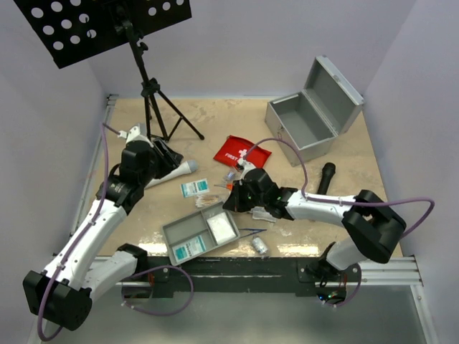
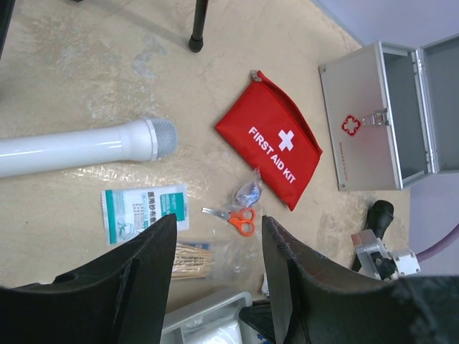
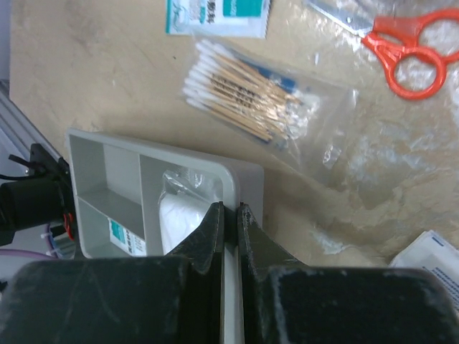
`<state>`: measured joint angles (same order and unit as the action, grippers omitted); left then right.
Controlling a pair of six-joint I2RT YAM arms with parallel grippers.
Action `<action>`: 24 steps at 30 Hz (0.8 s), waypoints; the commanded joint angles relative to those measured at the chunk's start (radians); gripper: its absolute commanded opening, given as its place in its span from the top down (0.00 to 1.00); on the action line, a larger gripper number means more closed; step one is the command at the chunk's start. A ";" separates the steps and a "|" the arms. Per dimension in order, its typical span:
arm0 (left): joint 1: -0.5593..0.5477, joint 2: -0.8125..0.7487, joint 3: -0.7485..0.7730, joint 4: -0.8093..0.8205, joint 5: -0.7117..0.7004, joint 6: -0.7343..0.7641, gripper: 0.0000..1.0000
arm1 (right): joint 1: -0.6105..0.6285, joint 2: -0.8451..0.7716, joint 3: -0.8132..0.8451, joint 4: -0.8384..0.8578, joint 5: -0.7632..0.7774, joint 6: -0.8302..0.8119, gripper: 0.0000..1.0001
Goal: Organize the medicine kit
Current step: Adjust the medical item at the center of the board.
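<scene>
The silver metal case [image 1: 305, 125] stands open at the back right, with the red "FIRST AID KIT" pouch [image 1: 242, 152] lying in front of it. Near the front lies the grey divided tray [image 1: 199, 234], holding a white gauze pack [image 3: 183, 208] and a teal packet [image 3: 125, 236]. My right gripper [image 3: 229, 209] is shut on the tray's rim [image 3: 247, 179] at its right corner. My left gripper [image 2: 219, 222] hangs open above the table at the left, holding nothing. Below it lie the orange scissors [image 2: 240, 218], bagged cotton swabs [image 2: 192, 259] and a teal packet [image 2: 143, 208].
A white cylinder [image 2: 86, 147] lies under the left arm. A black tripod stand [image 1: 154, 93] rises at the back left. A black cylinder [image 1: 326, 177] lies right of the pouch. Tweezers [image 1: 251, 231] and a small vial [image 1: 259, 246] lie right of the tray.
</scene>
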<state>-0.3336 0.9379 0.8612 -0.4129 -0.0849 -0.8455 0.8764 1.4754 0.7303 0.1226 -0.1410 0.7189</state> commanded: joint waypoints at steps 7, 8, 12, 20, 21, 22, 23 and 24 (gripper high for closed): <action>0.008 0.004 -0.073 0.060 0.013 -0.017 0.45 | 0.016 0.045 -0.088 0.163 0.011 0.143 1.00; 0.010 0.006 -0.074 0.062 0.013 -0.017 0.45 | 0.018 0.052 -0.086 0.161 0.027 0.149 1.00; 0.008 0.016 -0.073 0.066 0.013 -0.017 0.45 | -0.010 0.098 -0.109 0.204 0.024 0.186 1.00; 0.010 0.029 -0.068 0.068 0.008 -0.004 0.45 | -0.126 0.151 -0.180 0.318 -0.039 0.203 1.00; 0.008 0.032 -0.070 0.068 0.008 -0.006 0.45 | -0.134 0.148 -0.178 0.315 -0.031 0.202 1.00; 0.010 0.033 -0.068 0.069 0.008 -0.006 0.45 | -0.139 0.148 -0.172 0.308 -0.026 0.195 1.00; 0.011 0.036 -0.068 0.072 0.010 -0.006 0.45 | -0.146 0.149 -0.163 0.295 -0.020 0.186 1.00; 0.010 0.039 -0.068 0.074 0.010 -0.006 0.45 | -0.154 0.152 -0.158 0.285 -0.016 0.182 1.00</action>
<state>-0.3321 0.9684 0.7895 -0.3813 -0.0792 -0.8532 0.7502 1.6112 0.5758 0.4450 -0.2020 0.9173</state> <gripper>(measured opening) 0.553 0.053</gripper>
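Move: The right hand already pinches the tray's wall near its far right corner; the tray's middle lies about 9 cm back and 9 cm to the left, a little below. The swab bag is some 6 cm left and 3 cm ahead, the scissors about 8 cm ahead and 1 cm right, both roughly 8 cm down. From the idle left hand the tray is about 25 cm back, 6 cm right and 16 cm below. Right hand, still pinching the tray wall, sinks about 4 cm, then swings forward, turning clockwise; left sinks 3 cm. ##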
